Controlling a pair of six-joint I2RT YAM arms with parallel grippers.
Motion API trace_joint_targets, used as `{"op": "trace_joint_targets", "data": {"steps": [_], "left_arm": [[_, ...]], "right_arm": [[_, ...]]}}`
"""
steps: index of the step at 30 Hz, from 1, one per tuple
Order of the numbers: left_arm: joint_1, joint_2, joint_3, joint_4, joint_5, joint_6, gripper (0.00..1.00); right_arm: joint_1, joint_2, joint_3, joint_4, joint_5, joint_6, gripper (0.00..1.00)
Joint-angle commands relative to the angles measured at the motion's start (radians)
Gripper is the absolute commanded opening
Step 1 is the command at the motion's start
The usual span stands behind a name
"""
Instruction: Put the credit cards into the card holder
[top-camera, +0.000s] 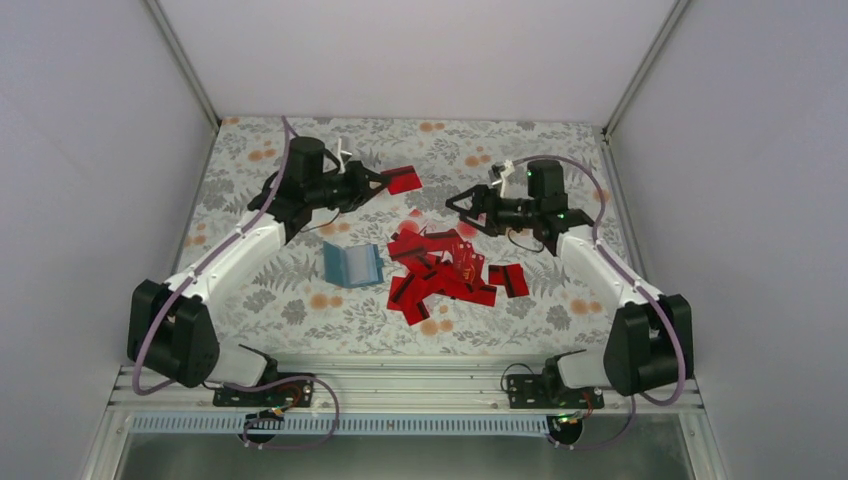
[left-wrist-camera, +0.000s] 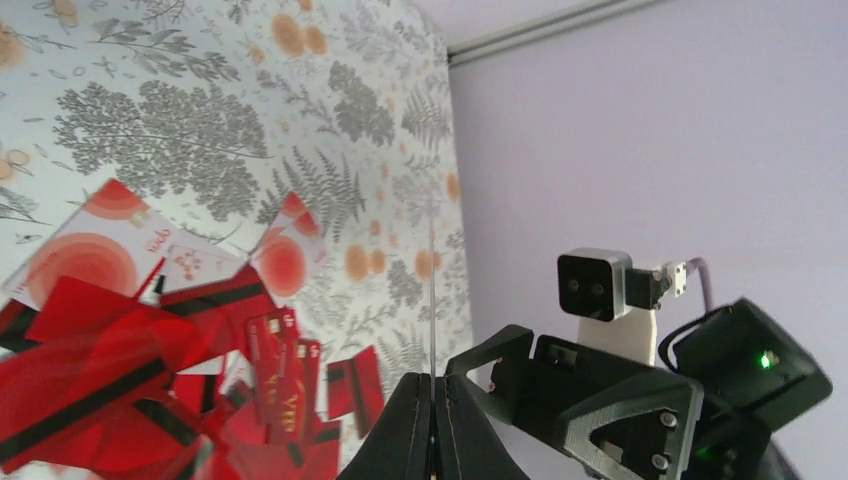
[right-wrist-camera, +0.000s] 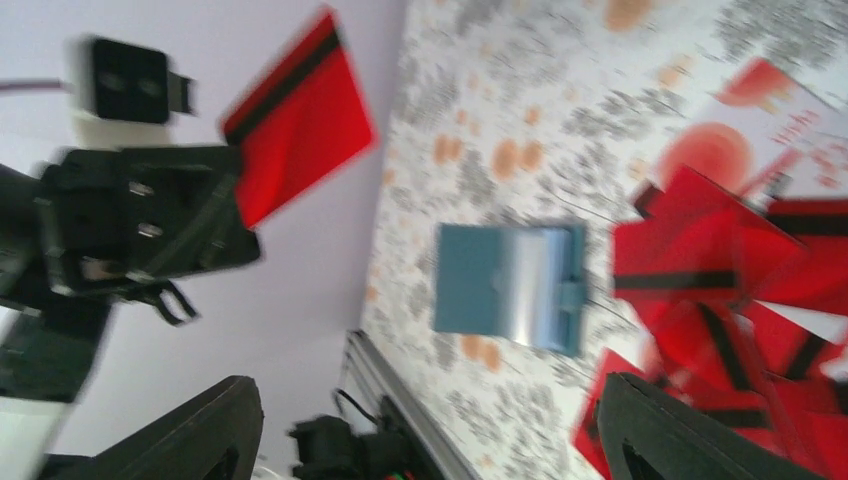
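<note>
A heap of red credit cards (top-camera: 445, 270) with black stripes lies at the middle of the table, and it also shows in the left wrist view (left-wrist-camera: 120, 370) and the right wrist view (right-wrist-camera: 740, 270). The teal card holder (top-camera: 352, 264) lies open just left of the heap (right-wrist-camera: 510, 285). Above the table at the back, my left gripper (top-camera: 385, 183) is shut on one credit card (top-camera: 405, 180). That card appears edge-on as a thin line (left-wrist-camera: 432, 290) rising from the jaws (left-wrist-camera: 433, 378). My right gripper (top-camera: 458, 212) hangs open and empty, facing the left one (right-wrist-camera: 425, 385).
The table carries a floral cover (top-camera: 300, 310) and is boxed in by white walls on three sides. An aluminium rail (top-camera: 400, 385) with the arm bases runs along the near edge. A few red-and-white cards (left-wrist-camera: 110, 250) lie beside the heap.
</note>
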Motion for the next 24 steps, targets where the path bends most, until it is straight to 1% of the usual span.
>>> {"op": "trace_joint_targets", "data": {"steps": [1, 3, 5, 8, 11, 16, 18, 20, 24], "left_arm": [[-0.002, -0.055, 0.035, 0.049, -0.038, -0.197, 0.02], [-0.002, -0.075, 0.024, 0.105, -0.037, -0.262, 0.02], [-0.002, -0.097, 0.002, 0.182, -0.04, -0.347, 0.02], [-0.002, -0.12, -0.007, 0.252, -0.04, -0.418, 0.02], [-0.002, -0.14, -0.014, 0.282, -0.034, -0.466, 0.02], [-0.001, -0.167, -0.036, 0.333, -0.032, -0.484, 0.02], [-0.001, -0.179, -0.048, 0.357, -0.035, -0.487, 0.02], [-0.002, -0.19, -0.056, 0.37, -0.038, -0.482, 0.02], [-0.002, -0.216, -0.072, 0.386, -0.058, -0.471, 0.02]], "right_arm": [[0.04, -0.06, 0.023, 0.308, 0.007, 0.321, 0.84], [0.075, -0.052, 0.039, 0.449, 0.036, 0.443, 0.82], [0.112, -0.035, 0.065, 0.543, 0.073, 0.533, 0.81], [0.158, -0.001, 0.106, 0.641, 0.111, 0.625, 0.8], [0.185, 0.034, 0.144, 0.692, 0.14, 0.697, 0.77], [0.216, 0.126, 0.251, 0.697, 0.135, 0.712, 0.73], [0.225, 0.152, 0.272, 0.706, 0.144, 0.72, 0.64], [0.236, 0.176, 0.295, 0.713, 0.15, 0.729, 0.52], [0.247, 0.222, 0.331, 0.732, 0.148, 0.751, 0.38]]}}
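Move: The red credit card in my left fingers has its middle about 4 cm to the right of that hand, 1 cm farther out and 1 cm lower. From my open right hand the card is some 10 cm left, 6 cm ahead and 3 cm up. The red card pile lies roughly 20 cm below my right hand, 7 cm back and 1 cm left. The open card holder is at that same depth, about 21 cm left and 6 cm back. I swing my right hand up about 15 cm, left 10 and a little forward towards the card, rolling some 25 degrees until its fingers point nearly level at my left hand; late on, its wide-open fingers close by about half, one on each side of the card. Meanwhile my left hand keeps its pinch, raising the card about 11 cm and levelling its own fingers. ##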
